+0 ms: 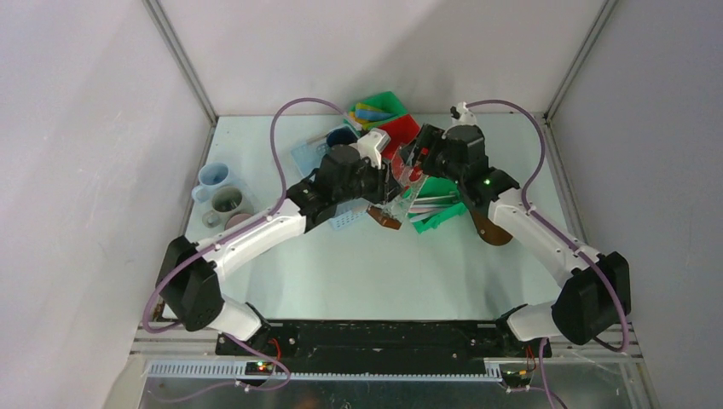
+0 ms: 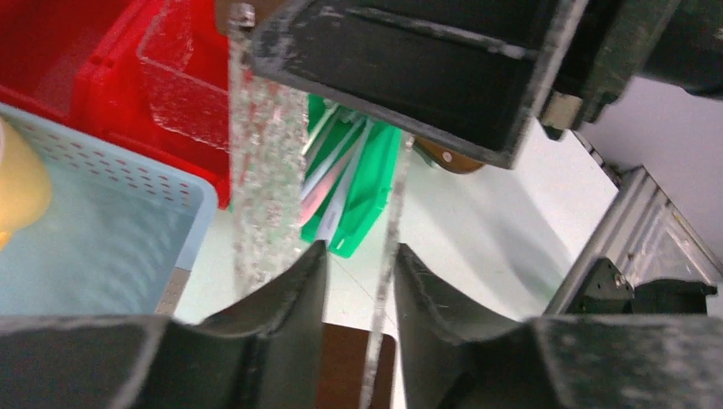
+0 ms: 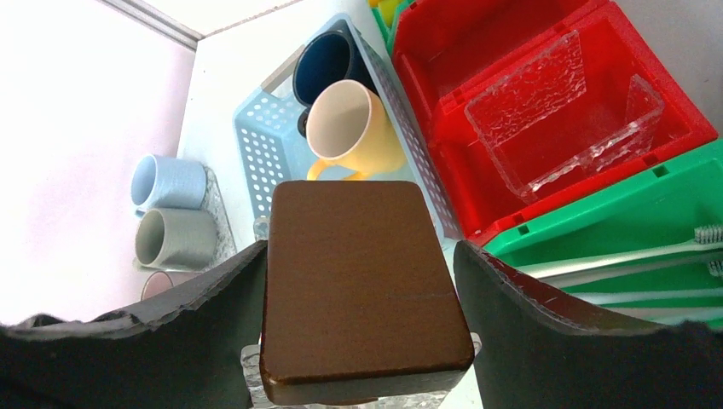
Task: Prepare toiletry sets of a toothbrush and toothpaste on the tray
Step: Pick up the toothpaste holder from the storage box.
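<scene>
My right gripper (image 3: 360, 247) is shut on a clear textured holder with a dark brown board (image 3: 358, 281) and holds it above the table. My left gripper (image 2: 358, 247) faces it, open, its fingers either side of the holder's thin clear wall (image 2: 385, 256) with a gap left. Both grippers meet mid-table, the left (image 1: 388, 183) and the right (image 1: 418, 166). The dark brown oval tray (image 1: 490, 228) lies partly under the right arm. Pale toothbrushes (image 3: 631, 256) lie in a green bin. Small tubes (image 1: 373, 112) fill another green bin at the back. No mug stands on the tray.
A light blue basket (image 3: 264, 145) holds a dark blue mug (image 3: 328, 60) and a cream mug (image 3: 349, 128). Pale blue (image 3: 169, 181), grey (image 3: 175, 239) and pink (image 3: 162, 281) mugs stand at the left. A red bin (image 3: 443, 85) holds another clear holder (image 3: 554, 111).
</scene>
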{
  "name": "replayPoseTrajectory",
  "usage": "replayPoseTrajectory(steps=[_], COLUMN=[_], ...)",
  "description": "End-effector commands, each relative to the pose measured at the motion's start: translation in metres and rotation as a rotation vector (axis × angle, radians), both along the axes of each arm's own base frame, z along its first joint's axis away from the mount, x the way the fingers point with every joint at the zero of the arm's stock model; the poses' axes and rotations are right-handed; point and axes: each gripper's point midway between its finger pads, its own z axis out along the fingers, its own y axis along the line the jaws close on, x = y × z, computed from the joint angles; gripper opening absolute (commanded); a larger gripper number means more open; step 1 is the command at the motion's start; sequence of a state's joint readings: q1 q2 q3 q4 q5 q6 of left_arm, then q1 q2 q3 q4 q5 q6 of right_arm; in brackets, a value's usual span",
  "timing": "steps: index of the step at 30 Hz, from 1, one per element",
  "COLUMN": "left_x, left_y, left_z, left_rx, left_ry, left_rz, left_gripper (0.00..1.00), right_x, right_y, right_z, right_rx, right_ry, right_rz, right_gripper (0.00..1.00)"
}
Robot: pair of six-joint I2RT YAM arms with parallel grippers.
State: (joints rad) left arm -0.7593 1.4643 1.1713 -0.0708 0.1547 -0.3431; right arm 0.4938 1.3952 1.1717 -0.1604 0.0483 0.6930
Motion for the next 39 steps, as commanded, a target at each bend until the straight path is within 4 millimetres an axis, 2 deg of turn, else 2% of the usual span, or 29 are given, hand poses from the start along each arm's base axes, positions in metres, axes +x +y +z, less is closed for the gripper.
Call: replayPoseTrajectory(steps=[1,2,5,6,8,10,12,13,14,16,17,18,20,22,23,26,32,34,39], left_x=[-0.006,-0.008,-0.011,-0.013,-0.016,-0.019,-0.020,-0.021,-0.020,-0.022,-0.021,-0.021,-0.020,-0.018,-0.015,-0.014,-0.005,0.006,0.020], left_y=[-0.018,-0.019,-0.017,-0.015,-0.011,-0.006,-0.001,0.003,0.006,0.015,0.020,0.025,0.036,0.049,0.055,0.072,0.120,0.147,0.197], left_z=[0.031,0.032,0.035,0.035,0.040,0.043,0.048,0.051,0.049,0.058,0.060,0.062,0.064,0.066,0.066,0.064,0.058,0.055,0.049], left_rx=[-0.082,-0.089,-0.107,-0.113,-0.126,-0.138,-0.148,-0.155,-0.153,-0.174,-0.182,-0.190,-0.207,-0.222,-0.229,-0.224,-0.252,-0.269,-0.307], left_ry=[-0.043,-0.036,-0.034,-0.030,-0.028,-0.028,-0.035,-0.038,-0.038,-0.051,-0.048,-0.050,-0.048,-0.046,-0.044,-0.042,-0.038,-0.036,-0.032], left_rz=[-0.059,-0.060,-0.057,-0.054,-0.046,-0.030,-0.007,0.002,0.022,0.048,0.064,0.081,0.110,0.145,0.165,0.206,0.361,0.453,0.636], left_gripper=[0.33,0.24,0.05,0.01,0.00,0.00,0.00,0.00,0.00,0.00,0.00,0.00,0.00,0.00,0.00,0.00,0.00,0.00,0.00], right_x=[-0.005,-0.006,-0.007,-0.007,-0.011,-0.012,-0.015,-0.017,-0.019,-0.026,-0.029,-0.032,-0.039,-0.046,-0.047,-0.066,-0.084,-0.089,-0.110], right_y=[0.006,0.006,0.008,0.008,0.012,0.014,0.015,0.016,0.016,0.014,0.016,0.011,0.003,-0.008,-0.016,-0.035,-0.086,-0.104,-0.137], right_z=[0.044,0.046,0.048,0.049,0.052,0.058,0.066,0.072,0.077,0.090,0.100,0.109,0.118,0.129,0.127,0.143,0.134,0.127,0.113], right_rx=[0.100,0.105,0.113,0.115,0.128,0.138,0.154,0.166,0.175,0.195,0.211,0.213,0.208,0.202,0.197,0.199,0.041,-0.020,-0.148], right_ry=[-0.103,-0.107,-0.112,-0.116,-0.120,-0.137,-0.157,-0.173,-0.181,-0.209,-0.239,-0.266,-0.294,-0.330,-0.334,-0.395,-0.413,-0.412,-0.428], right_rz=[0.016,0.020,0.029,0.030,0.061,0.078,0.093,0.108,0.116,0.144,0.168,0.174,0.197,0.213,0.214,0.233,0.137,0.077,-0.045], right_gripper=[0.00,0.00,0.00,0.00,0.03,0.14,0.28,0.38,0.43,0.66,0.72,0.85,0.98,0.99,0.99,0.99,0.99,0.99,0.99])
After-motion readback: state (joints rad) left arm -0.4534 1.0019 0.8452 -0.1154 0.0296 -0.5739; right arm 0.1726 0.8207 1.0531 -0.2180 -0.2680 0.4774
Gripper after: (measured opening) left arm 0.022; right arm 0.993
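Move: The toothpaste holder hangs between the hands: its middle is about 2 cm to the left hand's right and level ahead, with one clear panel already between that hand's half-open fingers. The right hand grips the far brown end, so the middle lies some 6 cm back, 3 cm left and 2 cm below it. From the left hand, some 20 cm lower, are the red box 8 cm ahead and 5 cm right, the green toothbrush bin 3 cm back and 10 cm right, and the yellow mug 6 cm ahead and 8 cm left. The left fingers shut on the clear side panel about midway between the brown ends while the right hand still grips the far end, and the left hand eases back and up some 3–4 cm, then swings left to about 15 cm from its start, turning some 25 degrees counter-clockwise with the holder pinched. Once the left grip is closed, the right hand rises slightly with the holder, opens wide to let go of the brown end and backs away up, to the right and towards its base, roughly 12 cm higher and tipped up by about 25 degrees. ##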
